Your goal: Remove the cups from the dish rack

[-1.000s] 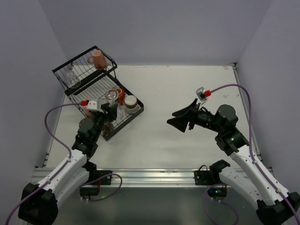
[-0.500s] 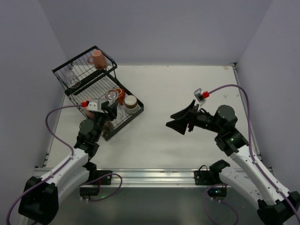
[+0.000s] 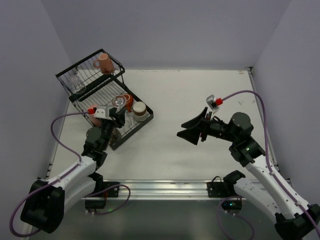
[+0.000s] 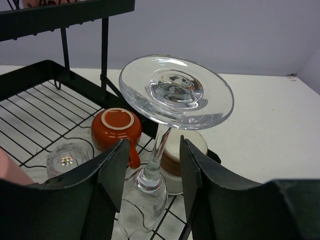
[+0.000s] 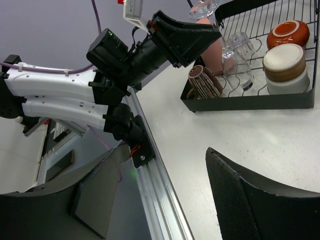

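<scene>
The black wire dish rack (image 3: 80, 63) sits at the table's far left. A clear stemmed glass (image 4: 176, 92) stands upside down on its lower tray, foot up. My left gripper (image 4: 152, 150) is open, one finger on each side of the stem and a gap showing on the right side. Beside the glass are an orange-red mug (image 4: 116, 127), a brown and cream cup (image 4: 172, 157) and a small clear glass (image 4: 67, 159). A pink mug (image 3: 104, 63) lies in the raised basket. My right gripper (image 3: 187, 129) hangs open over the table, holding nothing.
A brown ribbed mug (image 5: 204, 82) and a salmon tumbler (image 5: 215, 50) stand at the rack's near corner, close to my left wrist. Another clear glass (image 3: 77, 85) is in the raised basket. Purple walls enclose the table. A metal rail (image 5: 155, 190) runs along the near edge.
The left jaws have narrowed a little around the glass's stem. The right gripper has drifted slightly toward the near edge. The cups have not moved.
</scene>
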Robot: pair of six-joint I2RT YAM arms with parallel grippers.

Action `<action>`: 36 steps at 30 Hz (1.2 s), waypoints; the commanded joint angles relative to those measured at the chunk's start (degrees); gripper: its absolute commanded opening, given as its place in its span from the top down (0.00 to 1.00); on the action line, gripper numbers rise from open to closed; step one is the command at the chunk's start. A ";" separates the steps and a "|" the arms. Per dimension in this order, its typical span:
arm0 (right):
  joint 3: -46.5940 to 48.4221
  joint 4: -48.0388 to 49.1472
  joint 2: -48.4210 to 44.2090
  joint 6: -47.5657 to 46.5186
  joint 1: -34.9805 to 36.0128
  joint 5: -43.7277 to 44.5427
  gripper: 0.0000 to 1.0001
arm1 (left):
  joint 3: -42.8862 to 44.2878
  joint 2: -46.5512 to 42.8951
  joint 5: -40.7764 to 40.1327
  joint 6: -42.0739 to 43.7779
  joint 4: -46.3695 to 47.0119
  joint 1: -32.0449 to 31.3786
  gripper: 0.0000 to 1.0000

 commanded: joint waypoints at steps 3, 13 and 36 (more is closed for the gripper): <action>1.74 2.49 0.25 0.75 0.43 -1.90 0.29 | 0.27 0.92 -1.64 1.63 6.76 0.17 0.50; 2.10 2.93 2.01 0.66 0.69 -2.52 0.29 | 0.98 4.88 -2.61 2.16 10.98 0.17 0.55; 2.01 4.34 3.07 1.28 1.04 -2.78 0.29 | 1.42 3.75 -4.02 3.12 11.42 0.08 0.82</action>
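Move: The upside-down wine glass has its stem just in front of the left hand's open fingers; its middle is about 2 cm ahead and 4 cm below. The orange cup is some 12 cm straight ahead, the white-brown cup 8 cm ahead and 7 cm right, and the striped cup 6 cm back and 3 cm left, all roughly 10 cm lower. From the right hand, the wine glass is about 17 cm ahead, 30 cm left and 14 cm lower. Forward by only about 1 cm, with a slight rise, the left hand eases the stem of the upturned wine glass in between its fingers. Then, almost standing still, it closes them steadily from half open to about a fifth, pinching the stem just below the foot, while the wrist tips up a few degrees. ##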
